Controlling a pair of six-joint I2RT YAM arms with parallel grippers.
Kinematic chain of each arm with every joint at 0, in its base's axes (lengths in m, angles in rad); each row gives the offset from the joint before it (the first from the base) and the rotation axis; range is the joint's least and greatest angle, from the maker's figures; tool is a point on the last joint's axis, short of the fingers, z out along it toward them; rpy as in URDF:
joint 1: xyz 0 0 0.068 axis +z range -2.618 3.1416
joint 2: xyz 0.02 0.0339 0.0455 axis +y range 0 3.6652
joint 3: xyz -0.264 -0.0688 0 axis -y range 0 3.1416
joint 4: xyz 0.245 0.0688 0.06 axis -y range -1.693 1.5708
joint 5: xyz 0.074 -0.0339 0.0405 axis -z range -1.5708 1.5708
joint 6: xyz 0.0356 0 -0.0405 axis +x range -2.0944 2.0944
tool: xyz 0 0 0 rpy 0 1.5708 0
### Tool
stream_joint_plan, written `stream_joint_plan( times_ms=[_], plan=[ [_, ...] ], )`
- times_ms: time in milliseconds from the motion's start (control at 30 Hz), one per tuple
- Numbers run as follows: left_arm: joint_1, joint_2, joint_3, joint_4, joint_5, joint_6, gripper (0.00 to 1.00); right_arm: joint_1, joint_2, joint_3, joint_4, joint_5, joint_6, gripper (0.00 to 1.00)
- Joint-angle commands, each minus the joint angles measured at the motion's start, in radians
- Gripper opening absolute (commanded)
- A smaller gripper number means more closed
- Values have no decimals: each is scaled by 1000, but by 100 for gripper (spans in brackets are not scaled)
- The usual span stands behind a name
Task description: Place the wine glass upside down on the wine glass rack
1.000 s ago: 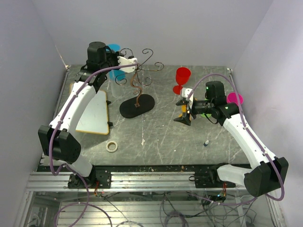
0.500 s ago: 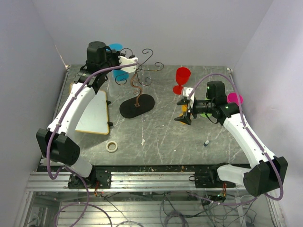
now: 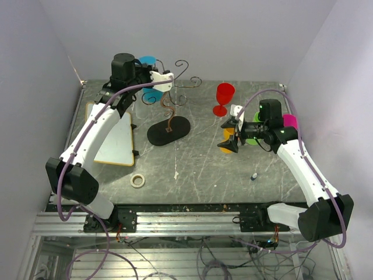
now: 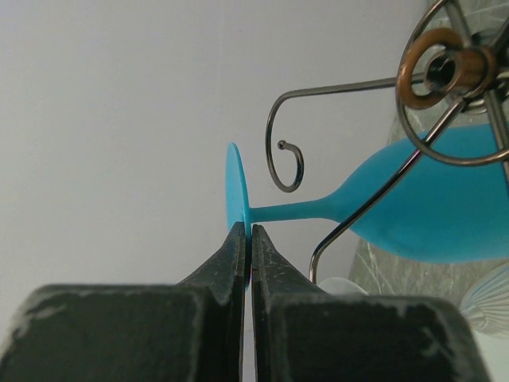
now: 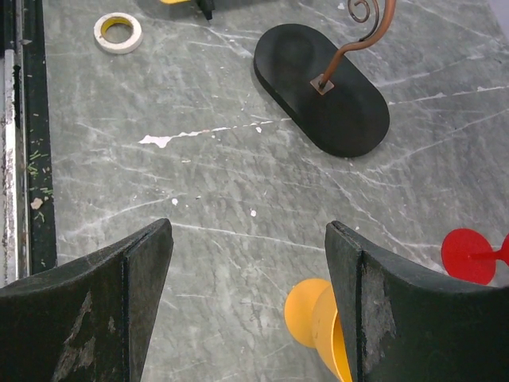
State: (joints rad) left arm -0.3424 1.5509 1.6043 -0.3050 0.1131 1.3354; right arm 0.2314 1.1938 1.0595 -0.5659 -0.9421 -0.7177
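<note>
The blue wine glass [image 4: 429, 207] is upside down among the curled arms of the wine glass rack [image 4: 288, 163], its stem beside a wire scroll. My left gripper [image 4: 247, 229] is shut on the rim of the glass's round foot [image 4: 235, 183]. From above, the blue wine glass [image 3: 152, 93] sits at the upper left of the wine glass rack [image 3: 170, 108], with my left gripper [image 3: 155, 71] at its foot. My right gripper [image 3: 231, 137] is open and holds nothing. It hovers over a yellow glass [image 5: 318, 326] standing upright by the right finger.
A red wine glass [image 3: 224, 94] stands upright behind the right gripper, and a pink glass [image 3: 289, 121] lies by the right arm. The rack's black oval base [image 5: 322, 87] is mid-table. A white board [image 3: 115, 137], a tape roll [image 3: 137, 180] and a small blue item [image 3: 254, 175] lie nearer.
My left gripper has shifted slightly right with the blue glass. My right gripper has hardly moved.
</note>
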Motion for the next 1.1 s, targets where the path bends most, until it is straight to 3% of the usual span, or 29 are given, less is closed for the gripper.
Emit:
stream_joint_plan(
  times_ms=[0, 633, 1067],
  plan=[
    [-25, -29, -6, 70, 44, -46, 7, -13, -9, -9, 27, -32, 12, 77],
    [-71, 40, -37, 242, -21, -176, 7, -27, -13, -13, 31, -32, 16, 78],
    [-72, 130, 54, 225, -111, -247, 7, -28, -13, -16, 32, -18, 11, 78]
  ],
)
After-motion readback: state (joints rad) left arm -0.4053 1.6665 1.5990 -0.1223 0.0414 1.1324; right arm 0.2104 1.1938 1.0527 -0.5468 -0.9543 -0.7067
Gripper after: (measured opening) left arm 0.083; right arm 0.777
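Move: The blue glass hangs bowl-down, its foot already pinched in the left gripper. The curled end of the rack's far-left arm lies about 4 cm to the gripper's right, 2 cm ahead and 2 cm lower. The rack hub is about 7 cm right, 3 cm back and 7 cm below; the near-left arm's curl is some 2 cm left, 2 cm back and 3 cm below. From the idle right gripper, that far-left curl is about 23 cm ahead, 22 cm left and 12 cm higher. Bring the left gripper some 3.5 cm right towards the rack's far-left curl, lifting about 1 cm on the way, then send it forward and down together, about 3 cm each. Roll the wrist some 10 degrees so its left side dips, and keep the fingers shut on the blue glass's foot throughout. ##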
